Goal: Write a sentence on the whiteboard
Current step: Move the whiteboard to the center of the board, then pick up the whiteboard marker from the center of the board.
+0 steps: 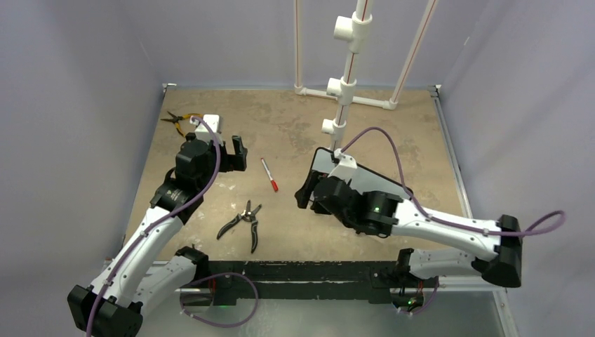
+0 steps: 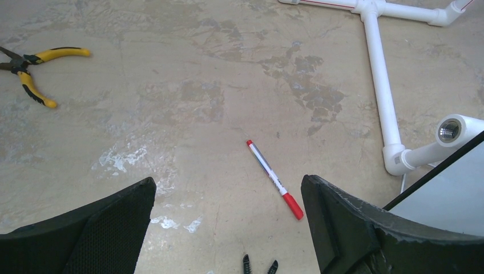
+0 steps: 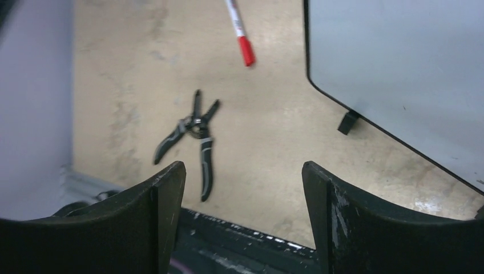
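The whiteboard (image 1: 368, 181) stands at the table's centre right, partly under my right arm. Its white face (image 3: 399, 74) is plain where I see it, and the sentence is not in view. A corner of the whiteboard (image 2: 451, 194) also shows in the left wrist view. A red-capped marker (image 1: 269, 174) lies loose on the table between the arms, seen too as marker (image 2: 274, 180) and marker (image 3: 240, 31). My left gripper (image 1: 231, 151) (image 2: 228, 194) hangs open to the marker's left. My right gripper (image 1: 309, 193) (image 3: 242, 177) is open and empty at the board's left edge.
Black pruning shears (image 1: 242, 221) (image 3: 194, 137) lie near the front edge. Yellow-handled pliers (image 1: 175, 121) (image 2: 31, 68) sit at the back left. A white PVC pipe frame (image 1: 344, 84) (image 2: 382, 91) stands behind the board.
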Robot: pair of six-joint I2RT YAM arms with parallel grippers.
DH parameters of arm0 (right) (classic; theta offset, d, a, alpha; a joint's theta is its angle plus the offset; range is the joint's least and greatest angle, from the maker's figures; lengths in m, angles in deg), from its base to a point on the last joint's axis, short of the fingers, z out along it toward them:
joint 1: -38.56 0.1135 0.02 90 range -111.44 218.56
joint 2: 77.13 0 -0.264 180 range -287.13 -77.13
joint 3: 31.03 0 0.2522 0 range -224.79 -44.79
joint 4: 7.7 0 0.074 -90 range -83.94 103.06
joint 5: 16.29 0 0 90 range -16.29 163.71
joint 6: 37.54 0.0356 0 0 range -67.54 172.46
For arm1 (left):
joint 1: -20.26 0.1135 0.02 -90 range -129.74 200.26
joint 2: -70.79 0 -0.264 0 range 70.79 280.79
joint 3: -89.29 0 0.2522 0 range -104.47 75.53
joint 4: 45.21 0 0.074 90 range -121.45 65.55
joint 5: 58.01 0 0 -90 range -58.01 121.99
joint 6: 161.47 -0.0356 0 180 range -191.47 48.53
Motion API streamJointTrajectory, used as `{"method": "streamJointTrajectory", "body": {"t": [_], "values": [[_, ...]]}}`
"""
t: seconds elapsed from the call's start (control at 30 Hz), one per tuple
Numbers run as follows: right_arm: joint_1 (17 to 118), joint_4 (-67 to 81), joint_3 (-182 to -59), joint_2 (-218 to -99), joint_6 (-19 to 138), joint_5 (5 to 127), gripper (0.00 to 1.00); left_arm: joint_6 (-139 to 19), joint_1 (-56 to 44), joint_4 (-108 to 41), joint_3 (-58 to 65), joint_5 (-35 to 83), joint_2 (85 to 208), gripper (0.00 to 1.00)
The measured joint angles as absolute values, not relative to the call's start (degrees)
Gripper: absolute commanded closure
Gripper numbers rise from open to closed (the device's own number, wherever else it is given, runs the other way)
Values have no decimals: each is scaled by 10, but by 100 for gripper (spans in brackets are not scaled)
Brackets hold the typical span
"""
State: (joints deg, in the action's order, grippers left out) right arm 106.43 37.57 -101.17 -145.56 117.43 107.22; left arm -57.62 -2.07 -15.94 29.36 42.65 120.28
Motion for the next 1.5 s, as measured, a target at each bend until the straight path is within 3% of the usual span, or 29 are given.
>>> {"method": "streamJointTrajectory", "body": {"t": [0.23,0.43,0.7,1.0,1.27,1.5], "values": [[1064,351,-1014,-1330,1084,1039,6,-586,-21,-165,297,426,1201,2],[1036,383,-1070,-1329,1010,1045,2,-588,-21,-171,298,406,1227,1],[794,347,-1076,-1289,875,959,1,-588,-19,-172,298,372,1249,1],[634,279,-1068,-1319,784,884,1,-586,-18,-175,298,351,1250,2],[372,137,-982,-1322,771,700,1,-566,-17,-194,314,279,1278,6],[279,5,-846,-1310,785,597,1,-530,-16,-196,324,268,1321,7]]}}
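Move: From the open left hand the marker lies about 6 cm ahead, 11 cm right and 23 cm below. The pruners are some 17 cm nearer than the marker and 7 cm to its left; the whiteboard's middle is about 30 cm right of it and 6 cm nearer. The right hand, already clear of the whiteboard, has its middle 8 cm ahead, 14 cm right and 14 cm below, and the marker 15 cm ahead, 16 cm left. Right hand climbs, then swings some 30 cm right and forward; open left sinks 7 cm, rightward towards marker. ##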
